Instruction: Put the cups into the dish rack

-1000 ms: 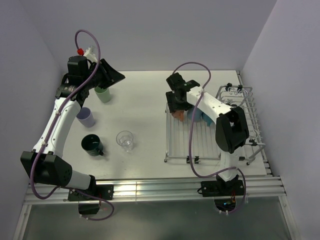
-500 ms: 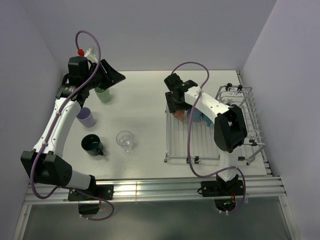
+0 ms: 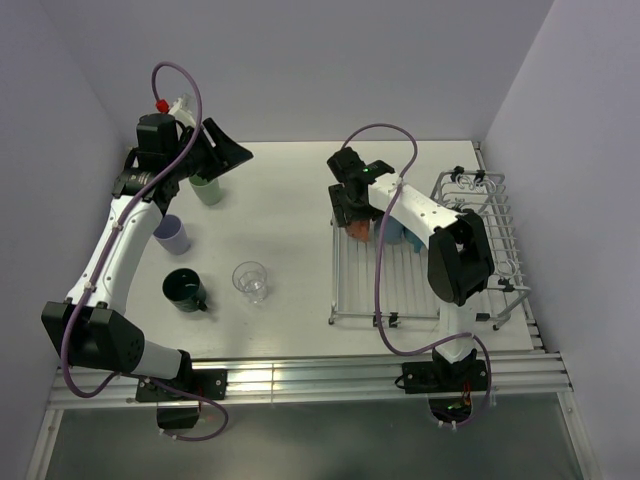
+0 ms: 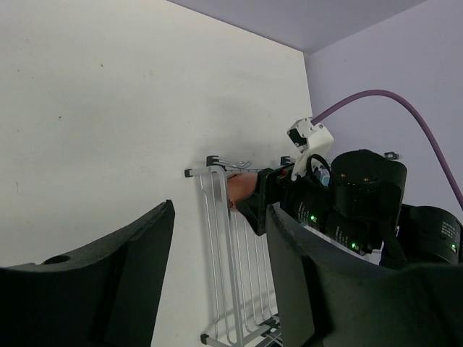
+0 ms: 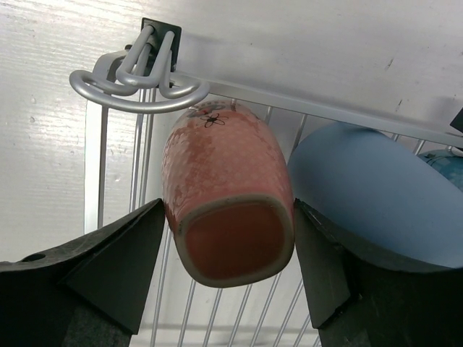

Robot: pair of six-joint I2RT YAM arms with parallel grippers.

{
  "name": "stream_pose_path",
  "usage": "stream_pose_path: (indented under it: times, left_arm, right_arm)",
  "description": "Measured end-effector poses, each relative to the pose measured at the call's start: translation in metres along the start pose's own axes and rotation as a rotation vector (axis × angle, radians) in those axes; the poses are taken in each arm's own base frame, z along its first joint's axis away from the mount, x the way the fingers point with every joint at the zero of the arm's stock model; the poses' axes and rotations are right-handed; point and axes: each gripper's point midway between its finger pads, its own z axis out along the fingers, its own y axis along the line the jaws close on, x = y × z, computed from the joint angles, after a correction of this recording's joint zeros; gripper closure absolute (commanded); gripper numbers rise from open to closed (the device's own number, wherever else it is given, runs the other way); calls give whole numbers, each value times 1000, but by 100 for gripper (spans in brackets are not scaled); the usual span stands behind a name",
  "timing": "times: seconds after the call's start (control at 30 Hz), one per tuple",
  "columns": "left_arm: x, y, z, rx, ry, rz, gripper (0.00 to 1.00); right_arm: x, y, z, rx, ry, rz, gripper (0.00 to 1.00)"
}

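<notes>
An orange cup (image 5: 224, 173) sits upside down at the far left corner of the dish rack (image 3: 420, 290), beside a light blue cup (image 5: 362, 188) and a blue one (image 3: 415, 238). My right gripper (image 5: 228, 210) is open, and its fingers stand close on either side of the orange cup (image 3: 356, 231). My left gripper (image 3: 225, 165) hovers open and empty over the pale green cup (image 3: 207, 189) at the back left. A lavender cup (image 3: 172, 234), a dark green mug (image 3: 185, 290) and a clear glass tumbler (image 3: 250, 281) stand on the table to the left.
The rack's raised wire side section (image 3: 500, 230) runs along the right, close to the right wall. A wire loop (image 5: 137, 79) at the rack's corner lies just behind the orange cup. Walls close in the table on the left, back and right.
The right jaws have widened a little round the orange cup, and that wrist has barely moved. The left jaws have spread wider, with the left arm nearly still.
</notes>
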Motion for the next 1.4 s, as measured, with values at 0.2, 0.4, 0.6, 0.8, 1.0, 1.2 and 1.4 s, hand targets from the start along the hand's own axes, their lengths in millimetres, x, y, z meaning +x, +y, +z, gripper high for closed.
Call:
stream_pose_path:
  times: [0.2,0.4,0.6,0.8,1.0,1.2,1.4]
  left_arm:
    - [1,1,0,-2,3,-2,39]
    - [1,1,0,-4,3,-2,39]
    - [-1,19,1,-99,-25,-4,39]
    - [-10,61,3,-302,-93,-8,39]
    - [-31,111,8,-557,-175,-15,40]
    - [-52,163,18,-749,-225,-29,40]
    - [-46,223,24,-877,-192,-85,41]
  right_arm:
    - [0,0,0,0,0,0,20]
    - [0,1,-1,-2,-1,-4,20]
    - [-5,2,-18,-17,-35,-3,20]
    - [-17,0,-53,-47,-121,13,20]
    - [-27,-2,-94,-84,-218,25,20]
    - [-31,-3,-128,-121,-300,34,20]
    - [-22,-4,-138,-139,-317,30,20]
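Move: The orange cup sits upside down in the rack's far left corner, between the right fingertips, its middle about 4 cm below that hand and 1 cm ahead; the blue cup is some 9 cm right of the orange cup, level with it. The green cup stands about 12 cm ahead of the left hand, 16 cm to its left and 28 cm below; the purple cup lies roughly 24 cm left, 1 cm back, equally low. From around the orange cup the already loosened right fingers come free, the hand rising about 13 cm and easing back some 4 cm, its fingertips tilting forward, fingers still open. Towards the green cup, after a short wait, the left hand sweeps some 17 cm left, sinks about 13 and reaches 8 or so forward, swinging counter-clockwise roughly 40 degrees and tipping down, open throughout. ##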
